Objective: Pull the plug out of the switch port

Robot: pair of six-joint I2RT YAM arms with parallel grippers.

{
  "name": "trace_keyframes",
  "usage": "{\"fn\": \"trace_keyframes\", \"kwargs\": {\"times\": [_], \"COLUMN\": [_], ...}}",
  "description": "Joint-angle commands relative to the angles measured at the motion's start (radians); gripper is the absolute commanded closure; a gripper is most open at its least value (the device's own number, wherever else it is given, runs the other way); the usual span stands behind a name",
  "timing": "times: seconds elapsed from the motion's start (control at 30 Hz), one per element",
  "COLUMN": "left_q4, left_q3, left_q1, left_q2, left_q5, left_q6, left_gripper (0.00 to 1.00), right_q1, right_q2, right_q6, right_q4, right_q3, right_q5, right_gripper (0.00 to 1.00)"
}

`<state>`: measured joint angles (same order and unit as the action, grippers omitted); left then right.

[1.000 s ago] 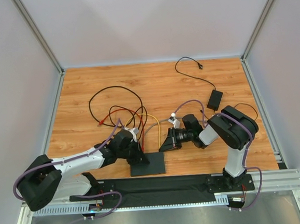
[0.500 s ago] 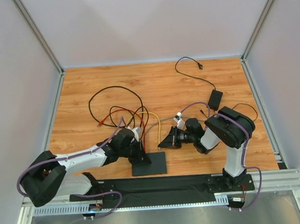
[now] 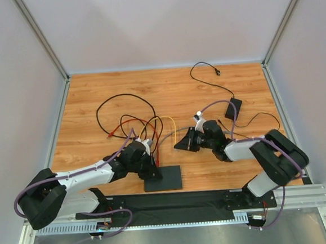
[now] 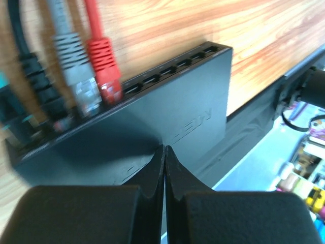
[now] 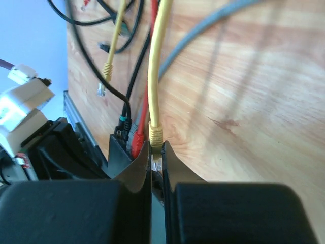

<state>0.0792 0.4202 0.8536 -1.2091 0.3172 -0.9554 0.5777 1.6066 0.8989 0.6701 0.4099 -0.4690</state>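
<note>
The flat black switch [image 3: 163, 178] [image 4: 167, 101] lies near the table's front edge. My left gripper [image 3: 154, 169] [image 4: 164, 150] is shut and its tips rest on the switch's top, holding nothing. A red plug [image 4: 105, 71], a grey plug [image 4: 76, 71] and a black plug [image 4: 40, 86] sit in the ports. My right gripper [image 3: 180, 145] [image 5: 156, 152] is shut on the yellow plug [image 5: 156, 134], whose clear tip shows between the fingers. That plug is out of the switch [image 5: 119, 152] and held a little to its far right.
Black, red, yellow and grey cables [image 3: 125, 111] loop over the wood behind the switch. A small black power adapter [image 3: 233, 108] with a thin cord lies at the right back. A loose yellow plug end [image 5: 101, 89] rests on the table. A black mat [image 3: 175, 203] runs along the front.
My right gripper has drawn back from the switch toward the far side, carrying the yellow plug, and the right arm has stretched out lower. The left gripper stays on the switch.
</note>
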Motion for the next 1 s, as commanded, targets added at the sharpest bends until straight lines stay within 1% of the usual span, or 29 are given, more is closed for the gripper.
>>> {"fn": "trace_keyframes", "kwargs": {"times": [0.0, 0.03, 0.07, 0.13, 0.17, 0.2, 0.23, 0.3, 0.33, 0.43, 0.53, 0.67, 0.7, 0.83, 0.97], "left_q4": [0.149, 0.159, 0.175, 0.195, 0.209, 0.214, 0.214, 0.217, 0.215, 0.205, 0.2, 0.206, 0.211, 0.231, 0.243], "left_q3": [0.005, 0.008, 0.014, 0.034, 0.041, 0.052, 0.055, 0.057, 0.055, 0.048, 0.035, 0.037, 0.043, 0.06, 0.074], "left_q1": [0.002, 0.001, 0.002, 0.002, 0.004, 0.002, 0.002, 0.002, 0.002, 0.001, 0.002, 0.002, 0.002, 0.002, 0.002], "left_q2": [0.045, 0.057, 0.077, 0.089, 0.097, 0.1, 0.103, 0.108, 0.108, 0.108, 0.123, 0.155, 0.161, 0.178, 0.191], "left_q5": [-0.105, -0.109, -0.119, -0.125, -0.127, -0.127, -0.13, -0.133, -0.136, -0.127, -0.13, -0.13, -0.13, -0.138, -0.142], "left_q6": [0.058, 0.061, 0.063, 0.069, 0.073, 0.076, 0.078, 0.078, 0.076, 0.07, 0.066, 0.069, 0.07, 0.081, 0.087], "left_gripper": [1.0, 1.0, 1.0, 1.0, 1.0, 1.0, 1.0, 1.0, 1.0, 1.0, 1.0, 1.0, 1.0, 1.0, 0.99], "right_q1": [0.004, 0.004, 0.004, 0.004, 0.004, 0.004, 0.001, 0.001, 0.001, -0.001, 0.001, 0.001, 0.002, 0.002, -0.001], "right_q2": [-0.19, -0.229, -0.3, -0.359, -0.399, -0.418, -0.436, -0.484, -0.494, -0.507, -0.496, -0.464, -0.458, -0.459, -0.438], "right_q6": [-0.13, -0.164, -0.179, -0.202, -0.204, -0.206, -0.203, -0.198, -0.195, -0.209, -0.259, -0.343, -0.394, -0.481, -0.508], "right_q4": [-0.344, -0.404, -0.503, -0.608, -0.738, -0.785, -0.814, -0.825, -0.823, -0.819, -0.797, -0.86, -0.88, -0.909, -0.943], "right_q3": [0.076, 0.11, 0.128, 0.167, 0.222, 0.243, 0.26, 0.279, 0.285, 0.328, 0.388, 0.509, 0.57, 0.654, 0.713], "right_q5": [0.136, 0.18, 0.203, 0.289, 0.334, 0.405, 0.432, 0.467, 0.498, 0.523, 0.52, 0.559, 0.587, 0.612, 0.642], "right_gripper": [1.0, 1.0, 1.0, 1.0, 1.0, 1.0, 1.0, 1.0, 1.0, 1.0, 1.0, 1.0, 1.0, 1.0, 1.0]}}
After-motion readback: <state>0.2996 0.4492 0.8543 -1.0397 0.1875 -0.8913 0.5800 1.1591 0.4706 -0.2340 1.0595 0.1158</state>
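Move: The yellow plug is already out of its port and sits between my right fingertips. From that hand the switch's middle lies about 11 cm back, 6 cm left and 4 cm lower; the red plug in it is some 5 cm back and 8 cm left, and the grey cable crosses roughly 6 cm ahead and 4 cm right, 5 cm below. For my left hand, just over the switch's middle, the yellow plug is about 10 cm ahead and 7 cm right. Keeping my right fingers shut on the yellow plug, I lift it quickly away from the switch, up some 23 cm while going about 9 cm forward and 7 cm right, and swing the hand so its fingers come round from leftward towards straight ahead. My closed left hand slides about 3 cm left just over the switch's top, then rises a little clear of it. ##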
